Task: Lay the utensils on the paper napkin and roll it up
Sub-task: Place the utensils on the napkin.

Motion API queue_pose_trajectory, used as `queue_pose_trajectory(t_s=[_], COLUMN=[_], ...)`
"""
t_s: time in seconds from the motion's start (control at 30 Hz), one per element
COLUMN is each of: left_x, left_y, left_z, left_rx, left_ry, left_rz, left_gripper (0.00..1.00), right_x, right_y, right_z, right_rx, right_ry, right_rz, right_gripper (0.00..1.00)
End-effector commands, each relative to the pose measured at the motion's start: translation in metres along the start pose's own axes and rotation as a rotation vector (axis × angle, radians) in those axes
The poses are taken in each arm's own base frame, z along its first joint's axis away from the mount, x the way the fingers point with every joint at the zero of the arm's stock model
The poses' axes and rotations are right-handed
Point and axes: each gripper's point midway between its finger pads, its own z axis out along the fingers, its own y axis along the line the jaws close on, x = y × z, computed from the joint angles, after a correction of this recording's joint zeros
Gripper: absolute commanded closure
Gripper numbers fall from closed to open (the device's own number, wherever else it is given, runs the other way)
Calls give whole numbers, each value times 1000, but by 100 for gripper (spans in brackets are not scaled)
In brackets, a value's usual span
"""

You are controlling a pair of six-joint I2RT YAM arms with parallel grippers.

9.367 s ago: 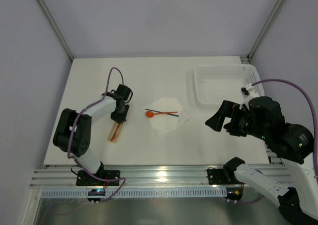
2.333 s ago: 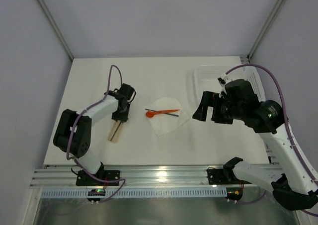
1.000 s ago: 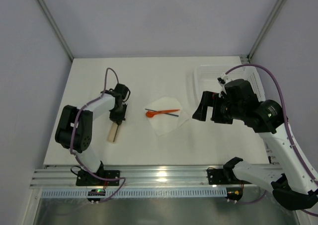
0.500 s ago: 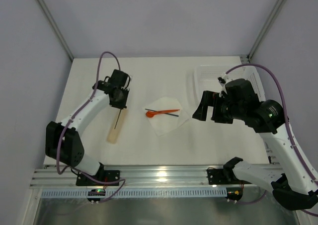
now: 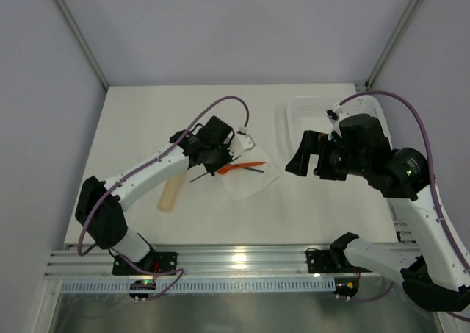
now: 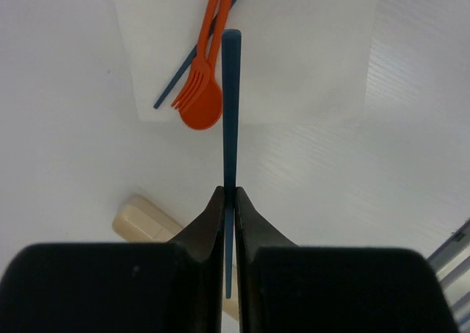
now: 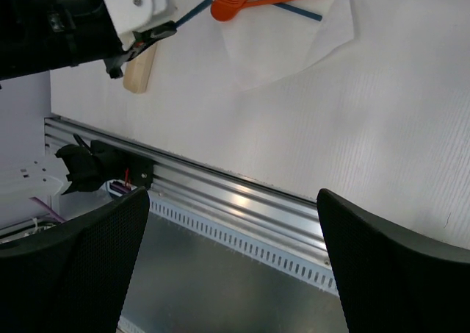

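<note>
The white paper napkin (image 5: 250, 177) lies mid-table with an orange spoon (image 5: 222, 170), an orange fork and a thin blue stick (image 5: 255, 170) across it. In the left wrist view the spoon (image 6: 202, 111), fork (image 6: 192, 87) and blue stick (image 6: 170, 92) rest at the napkin's (image 6: 301, 54) edge. My left gripper (image 6: 230, 195) is shut on a second blue stick (image 6: 231, 105), whose tip hangs over the spoon. From above, the left gripper (image 5: 208, 164) hovers just left of the napkin. My right gripper (image 5: 308, 156) stands open to the napkin's right, holding nothing.
A short beige piece (image 5: 170, 193) lies on the table left of the napkin. A white perforated basket (image 5: 330, 123) stands at the back right, behind my right arm. An aluminium rail (image 5: 235, 259) runs along the near edge.
My left gripper has lifted the blue stick away from the beige piece and carried it right, up to the napkin. The right arm has barely moved and stays open.
</note>
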Motion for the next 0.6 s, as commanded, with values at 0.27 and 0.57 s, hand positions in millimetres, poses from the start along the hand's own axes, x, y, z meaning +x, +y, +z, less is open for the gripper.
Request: queue_pose_trajectory(t_s=[0.27,0.57], left_x=[-28,-43], left_y=[-17,-15], left_z=[66,88], left_rx=[37,-15], left_ry=[122,170], left_rz=[483,623], left_gripper=[100,100], right_x=[-12,-11], right_y=[21,12], right_z=[-19,-35], right_rx=[-88,-70], right_ry=[-72,-128], right_rz=[69,95], right_gripper=[0,1])
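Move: The dark-blue stick already pinched in the left hand is headed for the paper napkin, whose middle lies about 6 cm to that hand's right, 3 cm ahead and some 15 cm below. The orange fork and spoon, crossed with a second blue stick, rest on it roughly 5 cm ahead and 5 cm right; the wooden block lies about 15 cm left and 3 cm back. From the right hand the napkin is around 14 cm ahead, 12 cm left and 31 cm below. The held stick is carried down and to the right towards the napkin by the left hand, sinking about 7 cm with a short reach forward at the end. The wrist meanwhile turns clockwise and raises its left side, some 30 degrees in all, bringing the stick closer into line with the one lying there; the fingers keep their pinch. The empty right hand, still open, lifts about 2 cm. ##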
